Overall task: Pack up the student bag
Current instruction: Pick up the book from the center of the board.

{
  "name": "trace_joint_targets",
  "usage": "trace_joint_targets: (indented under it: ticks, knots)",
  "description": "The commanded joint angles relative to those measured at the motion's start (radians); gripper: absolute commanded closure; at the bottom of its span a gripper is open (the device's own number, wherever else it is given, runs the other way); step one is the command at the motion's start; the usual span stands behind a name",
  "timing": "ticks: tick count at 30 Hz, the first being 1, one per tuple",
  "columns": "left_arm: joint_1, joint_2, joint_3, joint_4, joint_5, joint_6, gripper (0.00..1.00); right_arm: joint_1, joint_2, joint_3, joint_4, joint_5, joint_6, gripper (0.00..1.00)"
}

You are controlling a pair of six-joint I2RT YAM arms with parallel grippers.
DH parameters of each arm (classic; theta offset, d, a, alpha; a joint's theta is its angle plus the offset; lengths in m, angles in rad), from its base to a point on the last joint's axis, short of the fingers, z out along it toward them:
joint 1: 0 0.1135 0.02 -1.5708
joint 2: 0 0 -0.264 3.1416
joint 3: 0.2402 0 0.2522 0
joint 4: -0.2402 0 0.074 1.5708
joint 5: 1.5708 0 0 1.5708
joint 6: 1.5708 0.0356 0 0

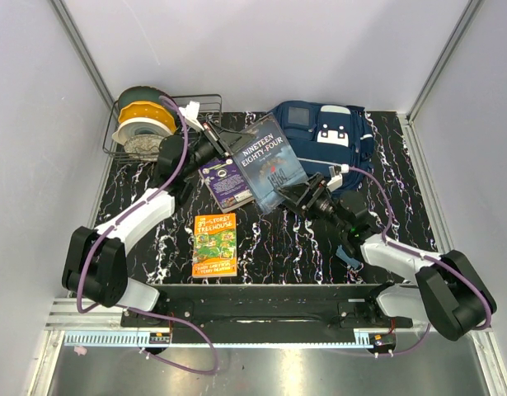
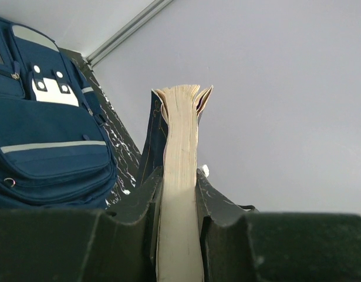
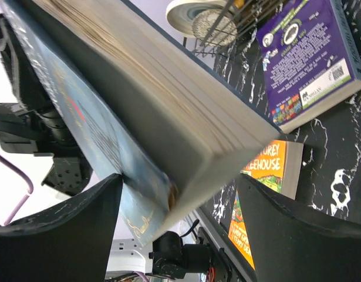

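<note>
The student bag [image 1: 327, 132], navy with white patches, lies flat at the back right of the table; it also fills the left of the left wrist view [image 2: 45, 147]. A blue "Nineteen Eighty Four" book [image 1: 268, 161] hangs tilted in the air left of the bag. My left gripper [image 1: 216, 142] is shut on its upper left corner, and the page edges [image 2: 180, 135] rise between the fingers [image 2: 179, 176]. My right gripper [image 1: 292, 195] stands open around the book's lower right corner [image 3: 168, 117], with a gap on the page side [image 3: 179, 183].
A purple book [image 1: 227, 181] lies under the raised one, and an orange "Treehouse" book [image 1: 215, 244] lies nearer the arms. A wire dish rack with bowls and plates stands at the back left. White walls close in the table.
</note>
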Motion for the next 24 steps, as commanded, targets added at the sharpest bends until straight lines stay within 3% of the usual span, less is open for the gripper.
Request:
trace_joint_targets:
  ticks: [1, 12, 24]
  knots:
    - [-0.013, -0.037, -0.015, 0.195, -0.013, -0.095, 1.0, 0.008, -0.013, 0.021, 0.137, 0.064, -0.043, 0.16]
    - [-0.026, -0.02, -0.052, 0.244, -0.007, -0.141, 1.0, 0.006, -0.019, -0.017, 0.293, 0.127, -0.051, 0.19]
    - [-0.027, -0.018, -0.136, 0.274, -0.074, -0.218, 1.0, 0.006, -0.154, -0.004, 0.258, 0.176, -0.098, 0.17]
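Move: Nineteen Eighty-Four hangs aslant in the left hand's fingers; its middle is roughly 6 cm ahead, 6 cm left and 6 cm above the right hand, whose open fingers are at its lower end. From the right hand, the purple book lies some 10 cm ahead, 17 cm left; the Treehouse book about 8 cm back, 21 cm left; both 18 cm below. From the left hand, the backpack is about 10 cm ahead, 26 cm right and 26 cm below. The book stays pinched by the left hand, which rolls about 10 degrees, its left side dipping, and near the end sinks some 1.5 cm. Around the book's lower end the right hand, fingers still wide open, rises nearly 5 cm and eases about 2.5 cm right, its tips tilting up some 12 degrees and swinging clockwise, without closing. ##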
